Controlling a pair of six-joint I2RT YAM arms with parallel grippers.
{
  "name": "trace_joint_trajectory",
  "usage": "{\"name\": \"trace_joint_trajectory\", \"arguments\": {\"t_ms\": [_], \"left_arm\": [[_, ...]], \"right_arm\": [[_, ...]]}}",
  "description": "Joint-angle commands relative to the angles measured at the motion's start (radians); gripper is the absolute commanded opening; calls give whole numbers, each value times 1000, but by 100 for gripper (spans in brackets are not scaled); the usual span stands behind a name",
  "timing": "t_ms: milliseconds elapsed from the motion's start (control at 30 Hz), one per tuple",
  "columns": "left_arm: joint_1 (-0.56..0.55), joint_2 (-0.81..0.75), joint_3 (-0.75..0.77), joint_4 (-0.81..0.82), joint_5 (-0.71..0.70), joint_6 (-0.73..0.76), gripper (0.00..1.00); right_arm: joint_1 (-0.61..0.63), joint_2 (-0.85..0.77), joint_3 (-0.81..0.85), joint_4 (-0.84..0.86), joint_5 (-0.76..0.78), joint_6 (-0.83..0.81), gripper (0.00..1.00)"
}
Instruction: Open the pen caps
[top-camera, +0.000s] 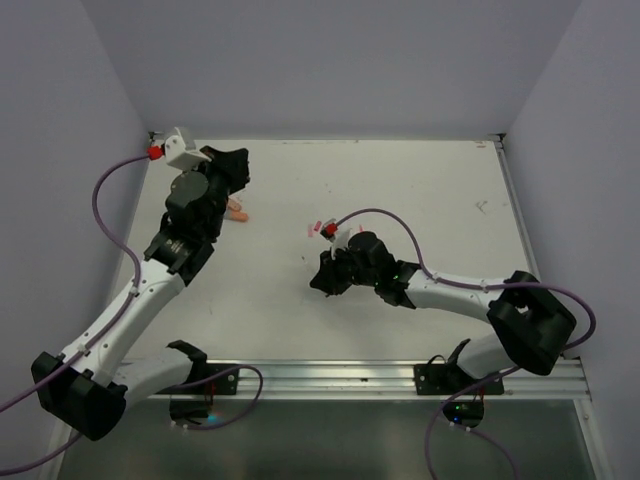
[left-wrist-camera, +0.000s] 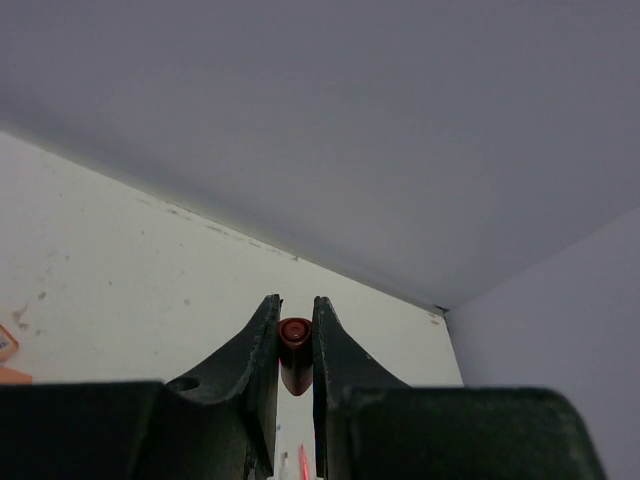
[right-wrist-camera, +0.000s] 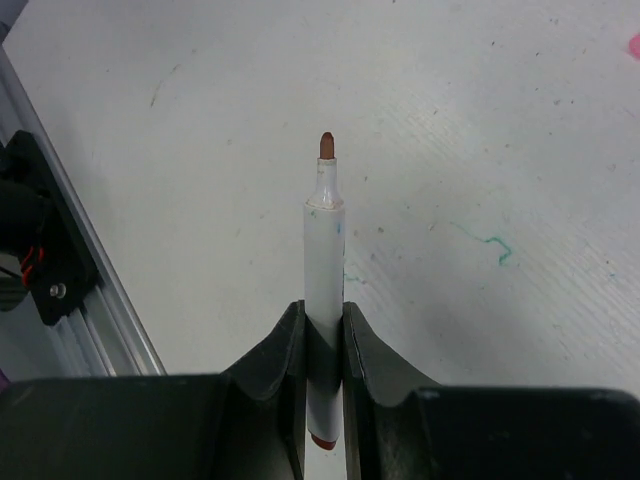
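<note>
A dark red pen cap (left-wrist-camera: 295, 348) is pinched between the fingertips of my left gripper (left-wrist-camera: 296, 303), which is shut on it and held above the table near the back left corner (top-camera: 236, 163). My right gripper (right-wrist-camera: 323, 308) is shut on a thin pale-barrelled pen (right-wrist-camera: 324, 250). The pen's red-brown tip (right-wrist-camera: 326, 145) is bare and points away over the white table, and its red rear end shows between the fingers. In the top view the right gripper (top-camera: 322, 278) is near the table's middle; the pen it holds is too small to make out there.
Orange markers (top-camera: 238, 212) lie just below the left gripper. Small pink pieces (top-camera: 318, 228) lie behind the right wrist. A metal rail (top-camera: 330, 378) runs along the near edge. Walls close in the left, back and right sides. Green ink marks (right-wrist-camera: 485, 243) stain the table.
</note>
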Motion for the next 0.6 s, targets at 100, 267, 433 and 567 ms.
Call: {"name": "trace_joint_trajectory", "arguments": {"t_ms": [100, 267, 433, 567], "left_arm": [[-2, 66, 67, -15, -18, 89, 0], [-2, 204, 112, -142, 168, 169, 0], [-1, 365, 160, -254, 298, 207, 4], [-1, 514, 262, -360, 350, 213, 7]], "right_arm": [[-4, -46, 26, -89, 188, 18, 0], [-119, -107, 40, -198, 255, 38, 0], [-291, -138, 65, -347, 340, 56, 0], [-383, -90, 97, -410, 354, 68, 0]]}}
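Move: The left hand, holding the brown cap, has the loose caps about 8 cm ahead, 15 cm to its right and 33 cm below; the blue pen lies roughly 6 cm ahead and 21 cm right of it. The right hand, gripping the uncapped brown pen, has the free spot beyond the pen row about 16 cm ahead, 19 cm right and 8 cm down. From that hand, the purple pen is 16 cm ahead and 16 right, the red one 17 ahead and 12 right. Sweeping right some 15 cm and forward about 10 at nearly constant height, the right hand carries the brown pen towards the right end of the pen row, turning clockwise roughly 35 degrees. The left hand, after a slight rise, sinks steeply towards the loose caps, also drifting right and somewhat forward while its fingers tip down. Both grips stay closed. ##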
